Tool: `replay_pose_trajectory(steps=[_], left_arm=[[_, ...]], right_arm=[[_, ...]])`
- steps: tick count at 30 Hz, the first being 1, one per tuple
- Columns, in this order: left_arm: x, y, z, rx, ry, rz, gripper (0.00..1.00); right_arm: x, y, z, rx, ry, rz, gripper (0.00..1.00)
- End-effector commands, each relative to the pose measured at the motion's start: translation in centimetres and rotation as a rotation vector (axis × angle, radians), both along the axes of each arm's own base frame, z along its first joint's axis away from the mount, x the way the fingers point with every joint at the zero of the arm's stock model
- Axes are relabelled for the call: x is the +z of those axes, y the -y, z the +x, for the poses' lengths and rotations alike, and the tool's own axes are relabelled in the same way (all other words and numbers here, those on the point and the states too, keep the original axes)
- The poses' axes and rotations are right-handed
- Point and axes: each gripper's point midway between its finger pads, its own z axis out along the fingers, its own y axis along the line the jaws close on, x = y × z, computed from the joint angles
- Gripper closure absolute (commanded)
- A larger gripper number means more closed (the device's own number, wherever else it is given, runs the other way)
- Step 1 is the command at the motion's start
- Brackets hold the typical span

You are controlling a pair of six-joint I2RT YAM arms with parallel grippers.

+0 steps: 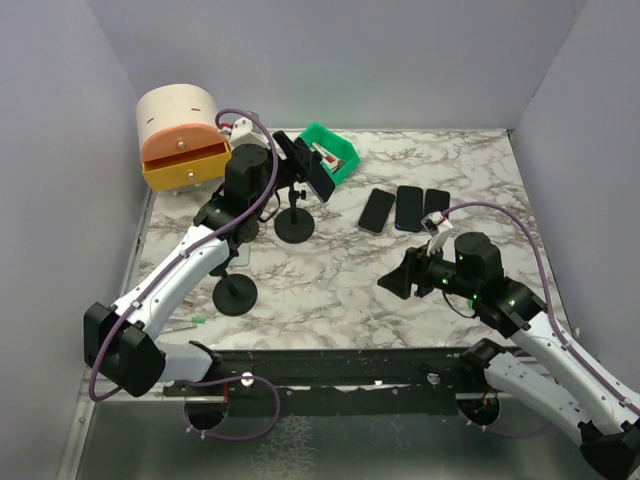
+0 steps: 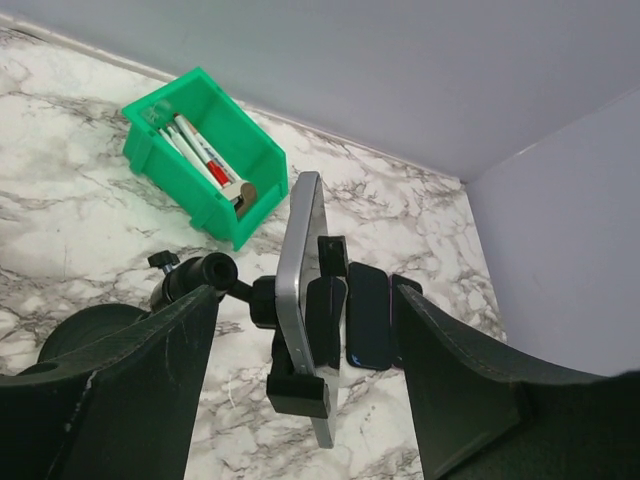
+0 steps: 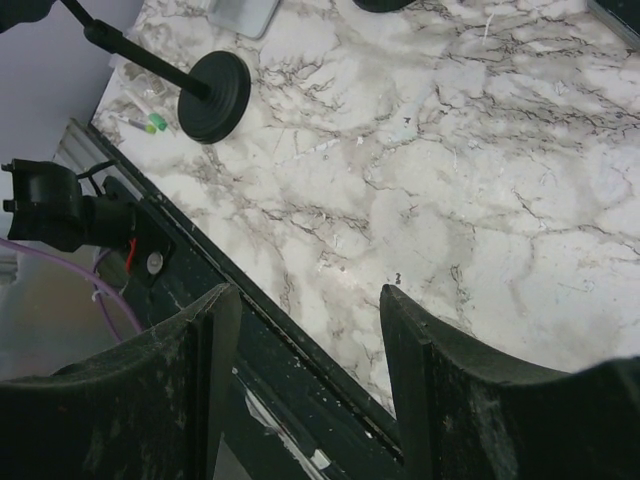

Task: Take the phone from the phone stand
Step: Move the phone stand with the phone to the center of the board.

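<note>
The phone [image 2: 298, 262], silver-edged, stands on edge in the black clamp [image 2: 298, 392] of the phone stand [image 1: 294, 222] at the back of the marble table; it also shows in the top view [image 1: 312, 170]. My left gripper [image 2: 305, 292] is open, with one finger [image 2: 130, 380] on each side of the phone and no visible contact. In the top view the left gripper [image 1: 290, 162] is right at the phone. My right gripper [image 1: 392, 283] is open and empty above the table's near edge, and it also shows in the right wrist view [image 3: 310, 295].
A green bin [image 1: 332, 150] with pens sits behind the stand. Three dark phones [image 1: 408, 207] lie flat to the right. A beige and orange drawer box [image 1: 180, 135] is at the back left. A second stand base [image 1: 235, 295] is at the front left, with a flat silver item [image 3: 243, 15] near it.
</note>
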Motion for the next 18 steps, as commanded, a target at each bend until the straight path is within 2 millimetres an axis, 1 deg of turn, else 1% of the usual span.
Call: replay_pose_trajectory(steps=[1, 2, 6, 8, 10, 16, 18], left_arm=[[1.6, 0.7, 1.0, -0.035, 0.038, -0.052, 0.32], [1.3, 0.7, 1.1, -0.035, 0.031, -0.053, 0.35], [1.9, 1.1, 1.4, -0.054, 0.074, -0.101, 0.53], [2.0, 1.4, 1.5, -0.065, 0.075, -0.101, 0.58], [1.8, 1.6, 1.7, -0.073, 0.067, -0.094, 0.6], [0.7, 2.1, 2.0, -0.086, 0.048, -0.089, 0.6], [0.3, 2.2, 2.1, -0.091, 0.04, -0.086, 0.63]], right_arm=[[-0.6, 0.5, 0.1, -0.021, 0.006, -0.026, 0.38], [-0.6, 0.5, 0.1, -0.019, 0.008, -0.025, 0.37], [-0.7, 0.6, 0.2, -0.027, 0.011, -0.03, 0.37], [-0.7, 0.6, 0.3, -0.028, 0.011, -0.029, 0.37], [-0.8, 0.6, 0.2, -0.028, 0.008, -0.031, 0.37], [-0.8, 0.7, 0.2, -0.034, 0.008, -0.03, 0.38], [-0.8, 0.7, 0.2, -0.035, 0.008, -0.031, 0.38]])
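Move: The phone on the tall stand is almost at the left fingertips: its middle is about 2 cm ahead, 2 cm to the right and 4 cm below the left hand. The stand's base lies some 2 cm back, 5 cm left and 28 cm down, while the green box is about 18 cm ahead, 7 cm right and 25 cm down. From the right hand, this phone is roughly 23 cm ahead, 18 cm left and 8 cm higher. The left hand brings its fingers in around the upright phone on the tall stand, one on each side, with the left finger coming right up beside the phone; a firm grip can't be seen. It eases about 2 cm forward and 1.5 cm right, nearly level, while the fingers close from about three-quarters open to well under half and stop there. ##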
